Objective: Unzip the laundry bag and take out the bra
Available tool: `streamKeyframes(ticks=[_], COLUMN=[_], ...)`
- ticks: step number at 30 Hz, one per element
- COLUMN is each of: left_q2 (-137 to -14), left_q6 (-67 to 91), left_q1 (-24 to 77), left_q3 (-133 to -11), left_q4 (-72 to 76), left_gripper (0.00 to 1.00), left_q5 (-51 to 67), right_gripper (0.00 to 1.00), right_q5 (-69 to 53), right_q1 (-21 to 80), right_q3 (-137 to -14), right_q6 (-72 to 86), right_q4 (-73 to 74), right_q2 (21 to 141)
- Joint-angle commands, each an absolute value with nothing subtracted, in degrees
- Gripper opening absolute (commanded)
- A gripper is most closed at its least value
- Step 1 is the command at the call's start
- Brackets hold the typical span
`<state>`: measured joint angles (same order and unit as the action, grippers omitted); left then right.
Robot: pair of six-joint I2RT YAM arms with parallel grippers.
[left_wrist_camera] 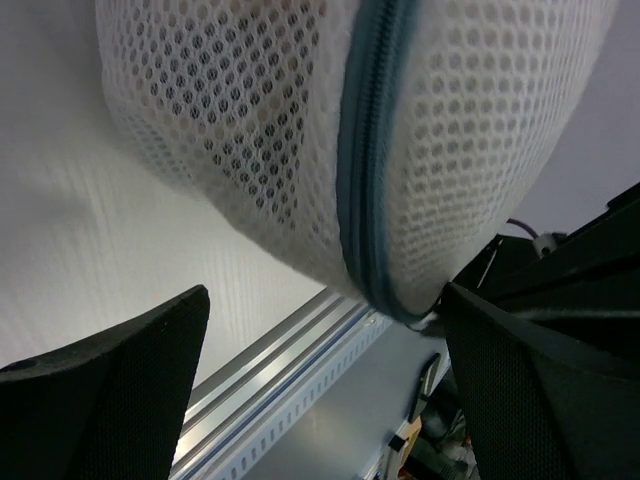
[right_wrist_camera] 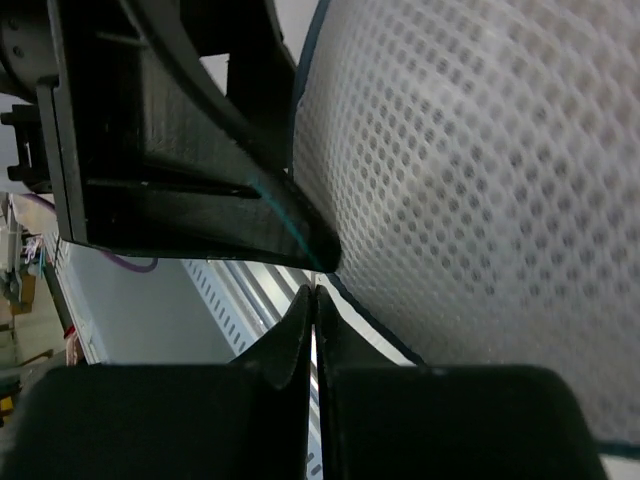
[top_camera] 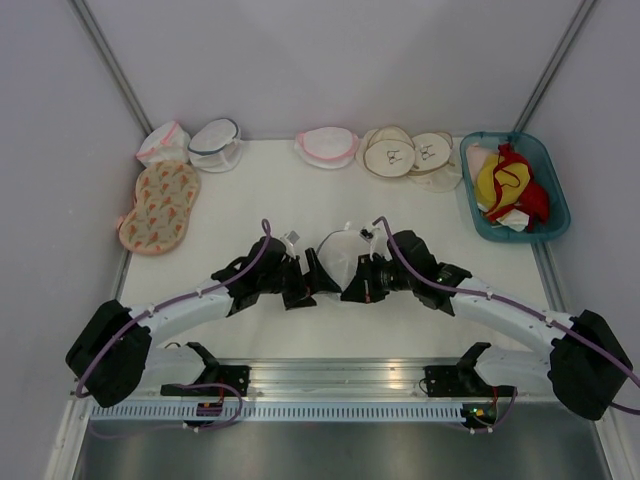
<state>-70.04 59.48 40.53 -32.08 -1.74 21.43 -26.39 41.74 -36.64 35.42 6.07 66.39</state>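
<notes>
The laundry bag (top_camera: 343,255), white mesh with blue-grey zipper trim, sits between both grippers at the table's middle front. In the left wrist view the laundry bag (left_wrist_camera: 250,120) fills the upper frame, its zipper running down to a point near my right arm. My left gripper (top_camera: 318,278) is open, and the bag lies just beyond the left gripper (left_wrist_camera: 325,295). My right gripper (top_camera: 350,290) is shut. In its wrist view the right gripper (right_wrist_camera: 313,292) pinches the trimmed edge of the laundry bag (right_wrist_camera: 480,180). The bra is hidden; only a faint beige tint shows through the mesh.
Along the back edge lie a pink-trimmed bag (top_camera: 160,143), a flatter dark-trimmed mesh bag (top_camera: 217,143), another pink-trimmed bag (top_camera: 327,146) and round beige padded pieces (top_camera: 400,155). A teal basket (top_camera: 548,190) holds red and yellow garments. A patterned peach item (top_camera: 158,205) lies far left.
</notes>
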Motion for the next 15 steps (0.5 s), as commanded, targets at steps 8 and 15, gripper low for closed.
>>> streamKeyframes(ticks=[8,15], left_q2=[-71.98,-78.04], left_q6=[68.2,67.06], left_q1=[40.61,40.61], left_q3=[-36.03,-35.95], left_q4=[9.84,14.67], left_gripper=[0.99,0.46], left_q5=[13.8,16.17], right_gripper=[0.0,0.0], right_q5=[-26.37,-24.88], right_q1=[45.88,45.79], right_q3=[-39.11,-39.81], right_q6=[36.57,35.6], right_q4=[-0.35,1.84], right_q2=[68.12,68.2])
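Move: The left hand is wide open. The stretch of the laundry bag's zip edge that it goes for lies about 5 cm ahead and 3 cm to its right, roughly level. The bag's middle is some 7 cm ahead, 4 cm right and 3 cm lower. The zip pull, already pinched in the right fingertips, lies about 4 cm to the left hand's right. From the right hand, the same edge is about 5 cm ahead, 2 cm left and a little lower. Forward and somewhat to its right goes the left hand, about 5 cm towards the zip edge, first rising some 3 cm, then dipping about 1 cm as its open fingers close roughly halfway, one on each side of the edge. Meanwhile the right fingers keep their pinch on the zip pull and draw it some 2 cm left and slightly back, nearly stopping midway. ##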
